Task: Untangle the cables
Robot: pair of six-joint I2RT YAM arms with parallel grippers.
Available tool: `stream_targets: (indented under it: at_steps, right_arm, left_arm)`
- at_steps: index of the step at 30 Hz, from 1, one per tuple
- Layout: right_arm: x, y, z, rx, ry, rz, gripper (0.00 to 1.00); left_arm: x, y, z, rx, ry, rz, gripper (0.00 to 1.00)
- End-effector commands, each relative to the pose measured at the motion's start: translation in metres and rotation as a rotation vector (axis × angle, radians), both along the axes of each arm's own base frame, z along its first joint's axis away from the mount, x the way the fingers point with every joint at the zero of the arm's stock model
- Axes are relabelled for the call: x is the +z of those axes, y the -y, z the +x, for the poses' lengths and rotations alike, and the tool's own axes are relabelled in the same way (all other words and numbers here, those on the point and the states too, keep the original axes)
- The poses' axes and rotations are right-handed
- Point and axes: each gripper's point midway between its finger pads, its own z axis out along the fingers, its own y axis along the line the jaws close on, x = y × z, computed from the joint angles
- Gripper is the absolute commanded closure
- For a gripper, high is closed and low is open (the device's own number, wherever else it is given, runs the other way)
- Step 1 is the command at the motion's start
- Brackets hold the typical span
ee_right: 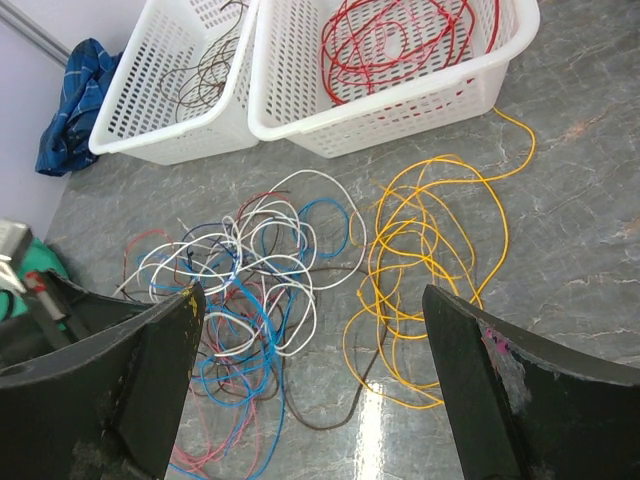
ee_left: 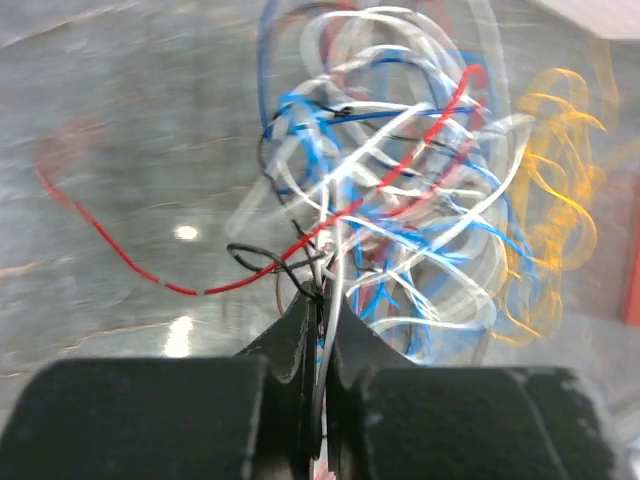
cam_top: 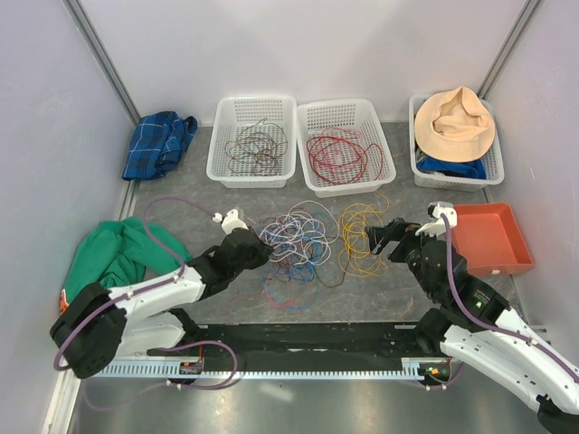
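Observation:
A tangle of thin cables (cam_top: 294,240), white, blue, red, dark and purple, lies mid-table. A separate heap of yellow cables (cam_top: 362,237) lies to its right, also in the right wrist view (ee_right: 430,270). My left gripper (cam_top: 264,248) sits at the tangle's left edge, shut on a few thin strands of the cables (ee_left: 322,300), white and dark among them. The tangle (ee_left: 400,200) spreads blurred just beyond it. My right gripper (cam_top: 378,237) is open and empty, hovering above the yellow heap; the tangle shows at its left (ee_right: 250,280).
Three white baskets stand at the back: one (cam_top: 251,140) with brown cables, one (cam_top: 344,145) with red cables, one (cam_top: 455,145) with a beige hat. A red tray (cam_top: 488,237) is at right. Blue cloth (cam_top: 158,143) and green cloth (cam_top: 118,253) lie at left.

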Motion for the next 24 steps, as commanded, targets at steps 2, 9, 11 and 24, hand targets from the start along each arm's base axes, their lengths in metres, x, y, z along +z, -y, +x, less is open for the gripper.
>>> stream_targets:
  at_steps: [2, 9, 11, 24]
  right_arm:
    - [0.0, -0.01, -0.001, 0.048, 0.01, 0.01, 0.02]
    - [0.006, -0.036, -0.003, 0.177, 0.032, 0.024, 0.02]
    - [0.009, -0.055, -0.007, 0.268, 0.041, 0.049, 0.02]
    - [0.014, -0.085, -0.013, 0.424, 0.069, 0.058, 0.05]
  left_arm:
    - [0.081, 0.025, -0.002, -0.231, 0.299, -0.018, 0.98]
    - [0.135, 0.025, -0.04, -0.405, 0.484, -0.024, 0.98]
    - [0.138, 0.018, -0.045, -0.421, 0.487, 0.012, 0.98]
    - [0.243, 0.034, -0.031, -0.47, 0.625, 0.063, 0.98]
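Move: The left hand already grips some black and white strands just above the table; the middle of the white-and-blue tangle they belong to lies about 7 cm to its right, 3 cm ahead and 4 cm below. From that hand the pink-and-blue loops sit roughly 5 cm right and 8 cm back, the yellow cable some 23 cm right and 3 cm ahead. From the open right hand the tangle is about 18 cm left, 5 cm ahead and 21 cm below, the yellow cable 2 cm left and 5 cm ahead. Keeping its pinch on the black and white strands, the left hand hauls them about 20 cm up off the table, drawing back some 4 cm as it climbs; its fingertips tip up about 30 degrees while the hand swings clockwise. The right hand, open and touching nothing, waits briefly, then sweeps about 9 cm left towards the tangle, sinking slightly and turning counter-clockwise. ##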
